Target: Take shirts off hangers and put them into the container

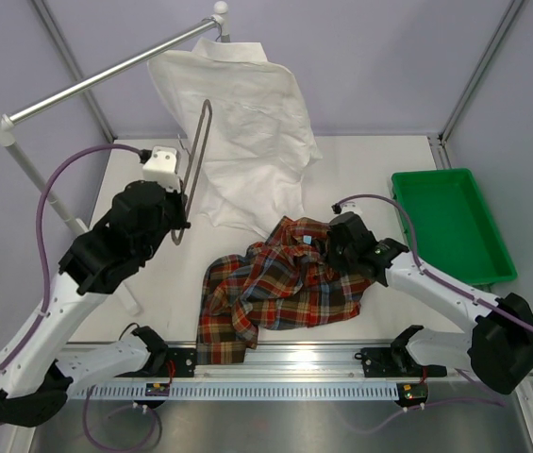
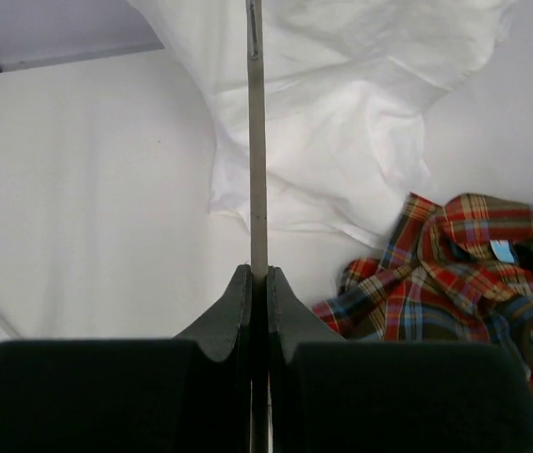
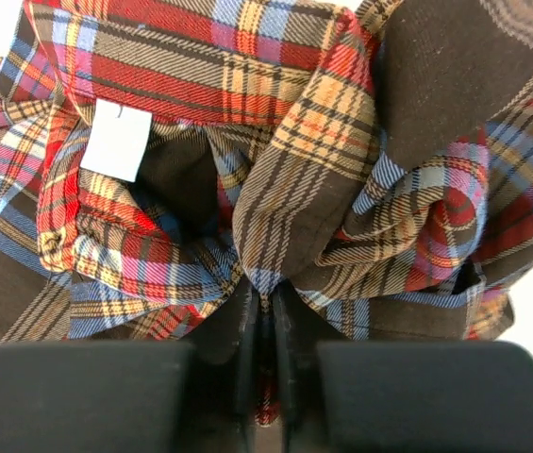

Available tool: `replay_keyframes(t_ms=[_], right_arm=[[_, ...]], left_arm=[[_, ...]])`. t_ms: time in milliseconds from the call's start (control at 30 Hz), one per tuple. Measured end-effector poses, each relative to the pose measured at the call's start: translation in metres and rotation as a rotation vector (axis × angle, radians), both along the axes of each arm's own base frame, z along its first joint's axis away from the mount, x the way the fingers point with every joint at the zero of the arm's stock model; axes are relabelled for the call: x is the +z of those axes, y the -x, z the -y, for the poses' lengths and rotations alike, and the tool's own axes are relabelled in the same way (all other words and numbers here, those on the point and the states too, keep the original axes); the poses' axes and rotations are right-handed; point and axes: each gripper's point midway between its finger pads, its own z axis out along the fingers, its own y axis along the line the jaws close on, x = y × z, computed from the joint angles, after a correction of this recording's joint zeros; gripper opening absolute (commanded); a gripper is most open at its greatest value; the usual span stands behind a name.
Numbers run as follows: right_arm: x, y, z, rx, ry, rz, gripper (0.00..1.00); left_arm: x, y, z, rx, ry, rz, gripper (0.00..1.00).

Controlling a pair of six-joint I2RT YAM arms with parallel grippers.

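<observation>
The off-white shirt hangs from the far end of the rail and drapes onto the table. The plaid shirt lies crumpled on the table in front of it. My left gripper is shut on the thin wire hanger, which stands up bare beside the white shirt. In the left wrist view the hanger runs straight up from the closed gripper. My right gripper pinches a fold of the plaid shirt at its upper right part. The green container stands at the right and holds nothing.
A silver rail on white stands crosses the back left. Its near stand rises just left of my left arm. The white shirt and plaid shirt nearly touch on the table.
</observation>
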Motion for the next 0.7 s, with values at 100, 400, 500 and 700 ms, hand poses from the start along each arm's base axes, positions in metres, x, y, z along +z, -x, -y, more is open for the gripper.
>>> replay_keyframes(t_ms=[100, 400, 500, 700], right_arm=[[-0.005, 0.003, -0.004, 0.013, -0.018, -0.012, 0.32], [-0.011, 0.008, -0.011, 0.050, -0.058, -0.028, 0.85], [-0.009, 0.011, -0.013, 0.064, -0.074, -0.023, 0.94], [0.020, 0.013, -0.015, 0.086, -0.139, 0.058, 0.99]], left_arm=[[0.000, -0.018, -0.002, 0.050, -0.003, -0.001, 0.00], [0.023, -0.046, -0.039, 0.223, 0.006, 0.039, 0.00], [0.040, -0.050, -0.048, 0.264, 0.018, 0.077, 0.00], [0.056, -0.061, -0.057, 0.334, 0.010, 0.105, 0.00]])
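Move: The empty hanger in the left hand is bound for the rack's rail, whose nearest free stretch is roughly 24 cm ahead, 8 cm left and 22 cm higher; the white shirt hangs about 24 cm ahead and 6 cm right of this hand. The plaid shirt's middle is some 15 cm right, 2 cm back and 31 cm below it. From the right hand, that middle is about 10 cm left, 3 cm back and 4 cm down, the green container 28 cm right and 12 cm ahead. The left hand keeps its pinch on the empty hanger and carries it up towards the rail, first forward, then more to the left and up, about 6 cm each way, while turning some 20 degrees counter-clockwise and tipping slightly upward. The right hand, down in the plaid shirt, spreads its fingers from nearly shut to wide open and lets go of the fold while easing about a centimetre down, back and left, then begins to rise. ##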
